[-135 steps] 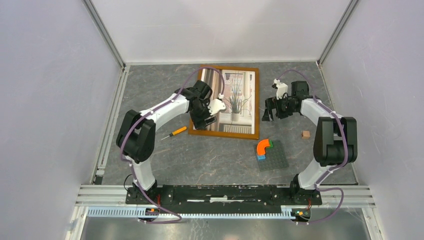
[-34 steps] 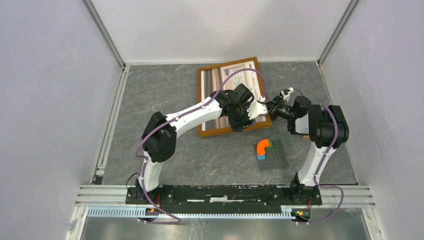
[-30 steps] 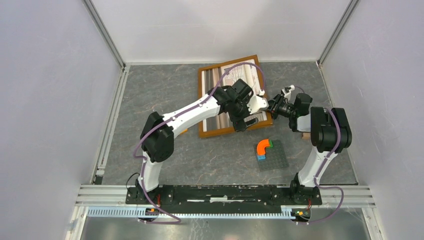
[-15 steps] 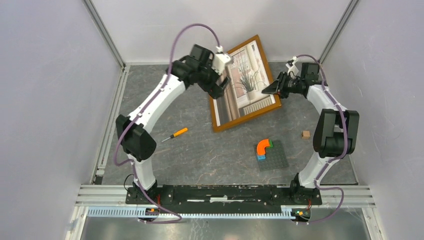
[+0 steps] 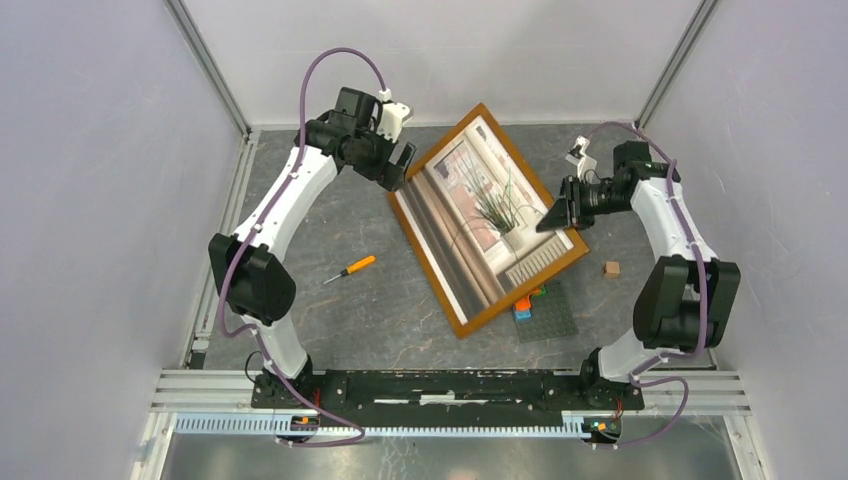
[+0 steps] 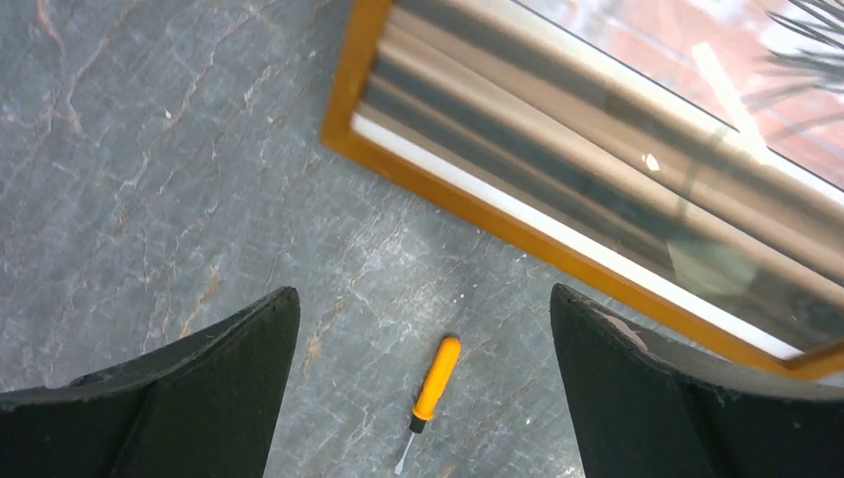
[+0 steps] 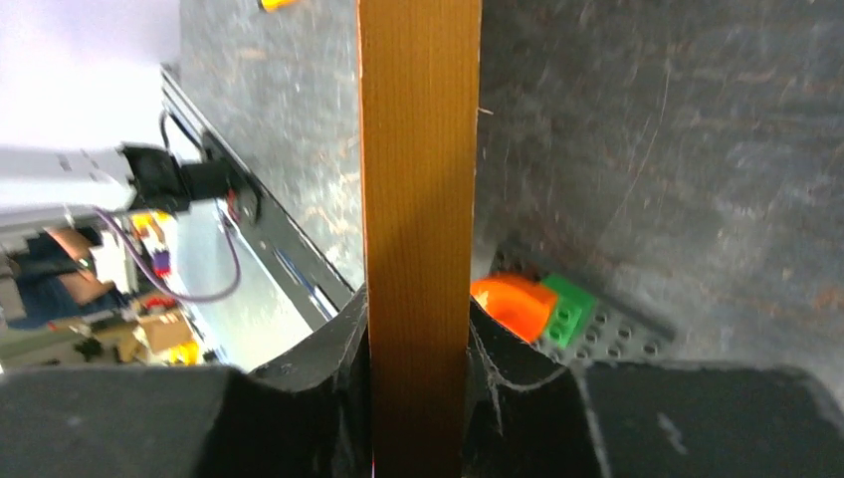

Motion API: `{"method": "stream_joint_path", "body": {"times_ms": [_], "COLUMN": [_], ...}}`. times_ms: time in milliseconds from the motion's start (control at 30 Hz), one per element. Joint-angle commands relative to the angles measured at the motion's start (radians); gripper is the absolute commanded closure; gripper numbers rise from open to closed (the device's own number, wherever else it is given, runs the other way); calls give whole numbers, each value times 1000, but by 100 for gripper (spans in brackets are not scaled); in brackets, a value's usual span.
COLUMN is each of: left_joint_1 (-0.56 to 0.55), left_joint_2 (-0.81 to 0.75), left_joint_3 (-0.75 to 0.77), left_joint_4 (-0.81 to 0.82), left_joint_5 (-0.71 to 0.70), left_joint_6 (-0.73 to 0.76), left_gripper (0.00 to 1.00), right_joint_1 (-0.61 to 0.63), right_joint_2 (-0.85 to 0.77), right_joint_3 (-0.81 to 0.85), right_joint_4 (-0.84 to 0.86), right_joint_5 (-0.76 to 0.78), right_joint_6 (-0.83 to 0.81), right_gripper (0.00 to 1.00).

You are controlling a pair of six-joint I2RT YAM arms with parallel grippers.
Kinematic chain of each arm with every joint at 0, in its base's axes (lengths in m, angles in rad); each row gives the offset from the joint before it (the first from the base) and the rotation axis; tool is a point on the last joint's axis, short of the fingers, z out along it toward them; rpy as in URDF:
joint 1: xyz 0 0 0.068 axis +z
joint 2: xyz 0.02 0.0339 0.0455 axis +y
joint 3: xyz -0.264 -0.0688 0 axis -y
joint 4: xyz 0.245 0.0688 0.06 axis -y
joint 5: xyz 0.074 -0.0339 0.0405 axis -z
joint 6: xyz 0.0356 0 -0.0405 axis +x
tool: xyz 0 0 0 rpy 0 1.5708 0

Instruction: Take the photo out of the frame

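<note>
The frame (image 5: 434,151), with narrow orange-brown moulding, hangs tilted over the table, one corner down. The photo (image 5: 490,215) sits inside it, face up, showing the window, curtains and spiky plant. My right gripper (image 5: 558,215) is shut on the frame's right edge; in the right wrist view the wooden edge (image 7: 418,199) fills the gap between the jaws of that gripper (image 7: 418,299). My left gripper (image 5: 397,170) is open with nothing in it, just off the frame's left corner. In the left wrist view this gripper (image 6: 423,294) hovers above the table, with frame (image 6: 343,100) and photo (image 6: 597,129) at upper right.
An orange-handled screwdriver (image 5: 352,266) (image 6: 436,376) lies on the table left of the frame. A grey baseplate (image 5: 550,315) (image 7: 617,334) with an orange curved piece (image 7: 513,304) sits partly under the frame's low corner. A small brown cube (image 5: 611,268) lies at right.
The frame went from lying flat to being lifted by the right gripper, then swung nearer over the baseplate. The left gripper opened, let go and drew back to the left.
</note>
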Motion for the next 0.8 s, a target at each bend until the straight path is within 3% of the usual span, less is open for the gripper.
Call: {"method": "stream_joint_path", "body": {"times_ms": [0,200,433,667,767], "left_joint_1": [25,43,52,81,98], "left_joint_2": [-61,-43,3,12,18], "left_joint_3": [-32,-43,6,-15,-6], "left_joint_4": [30,61,73,90,91], "left_joint_5": [-12,7,17,34,32], "left_joint_6": [-47,-66,-67,-88,-98], "left_gripper": [0,0,0,0,0], "right_joint_1": [-48,-207,-236,-221,-182], "right_joint_2": [-103,-99,-38,-72,-118], "right_joint_3": [47,201,495,568,534], "right_joint_4": [-238,-294,-286,-293,-206], "right_joint_5": [178,320,479,374,345], "right_joint_6": [-407,-541,-613,-612,-544], "right_gripper": [100,100,100,100,100]}}
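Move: The picture frame is already pinched in the right hand by its right-hand rim, its middle about 12 cm to the left, level fore and aft, and some 7 cm lower. From the right hand the studded baseplate, partly under the frame's near corner, lies about 9 cm back and straight below by 17 cm; the wooden block lies 14 cm right and 2 cm back, just as low. From the open left hand the frame's middle is about 15 cm right, 8 cm back, 10 cm below. The frame, still gripped by its rim, is swept off to the right by the right hand: first about 4 cm back, then some 14 cm right while rising about 10 cm and coming forward again. The wrist rolls about 35 degrees so the fingers point more steeply down, and stays shut on the rim. The left hand, wide open, drifts 2–3 cm left and slightly forward, away from the frame. ##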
